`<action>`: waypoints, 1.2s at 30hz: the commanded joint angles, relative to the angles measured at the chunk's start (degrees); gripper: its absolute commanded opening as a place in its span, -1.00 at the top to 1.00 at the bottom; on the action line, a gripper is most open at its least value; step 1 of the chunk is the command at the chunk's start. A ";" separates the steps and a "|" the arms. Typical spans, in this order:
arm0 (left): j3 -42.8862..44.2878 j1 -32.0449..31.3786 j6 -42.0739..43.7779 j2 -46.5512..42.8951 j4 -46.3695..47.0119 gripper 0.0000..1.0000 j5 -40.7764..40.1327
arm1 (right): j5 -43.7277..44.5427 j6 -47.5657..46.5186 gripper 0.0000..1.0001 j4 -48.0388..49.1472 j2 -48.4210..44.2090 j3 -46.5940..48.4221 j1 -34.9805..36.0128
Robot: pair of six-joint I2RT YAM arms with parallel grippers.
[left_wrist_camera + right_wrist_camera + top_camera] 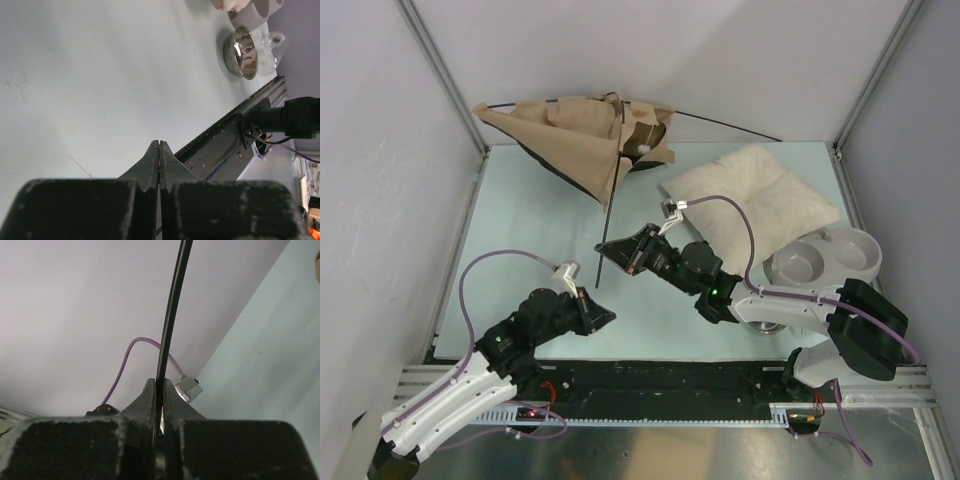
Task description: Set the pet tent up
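The pet tent (582, 138) lies collapsed at the back left of the table, a heap of tan fabric with a white pom-pom (643, 148). One thin black pole (608, 225) runs from the fabric toward me. Another pole (730, 126) sticks out to the right. My right gripper (604, 256) is shut on the near pole close to its lower end. In the right wrist view the pole (171, 325) rises from between the pressed jaws (160, 386). My left gripper (606, 318) hovers low over the table near the front, shut with nothing in it (159, 145).
A fluffy cream pillow (752, 195) lies at the back right. In front of it stands a grey double pet bowl (825, 255), and a steel bowl (243, 52) shows in the left wrist view. White walls enclose the table; a black rail (650, 375) runs along the front.
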 commanded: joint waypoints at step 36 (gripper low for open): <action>11.01 7.54 40.79 37.91 64.58 -0.64 -29.65 | -7.78 15.17 1.00 -10.88 -11.08 4.65 -0.78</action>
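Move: The tent's near corner hangs about 24 cm ahead of the empty left hand, a centimetre to its left and some 12 cm higher. The right hand grips the pole about 8 cm ahead of the left hand, 2 cm to its left and 19 cm above; the pillow's middle is roughly 38 cm ahead, 35 cm right and 8 cm lower. From the right hand, the corner is about 16 cm straight ahead and 7 cm below. The tent's near corner is what the left hand reaches for: from shut, its fingers open wide while it climbs about 10 cm and goes forward, then carries on level for some 18 cm forward in all, swinging its tips up and counter-clockwise to point more forward. The right hand keeps its pinch on the pole and eases it back and up about 4 cm each. ##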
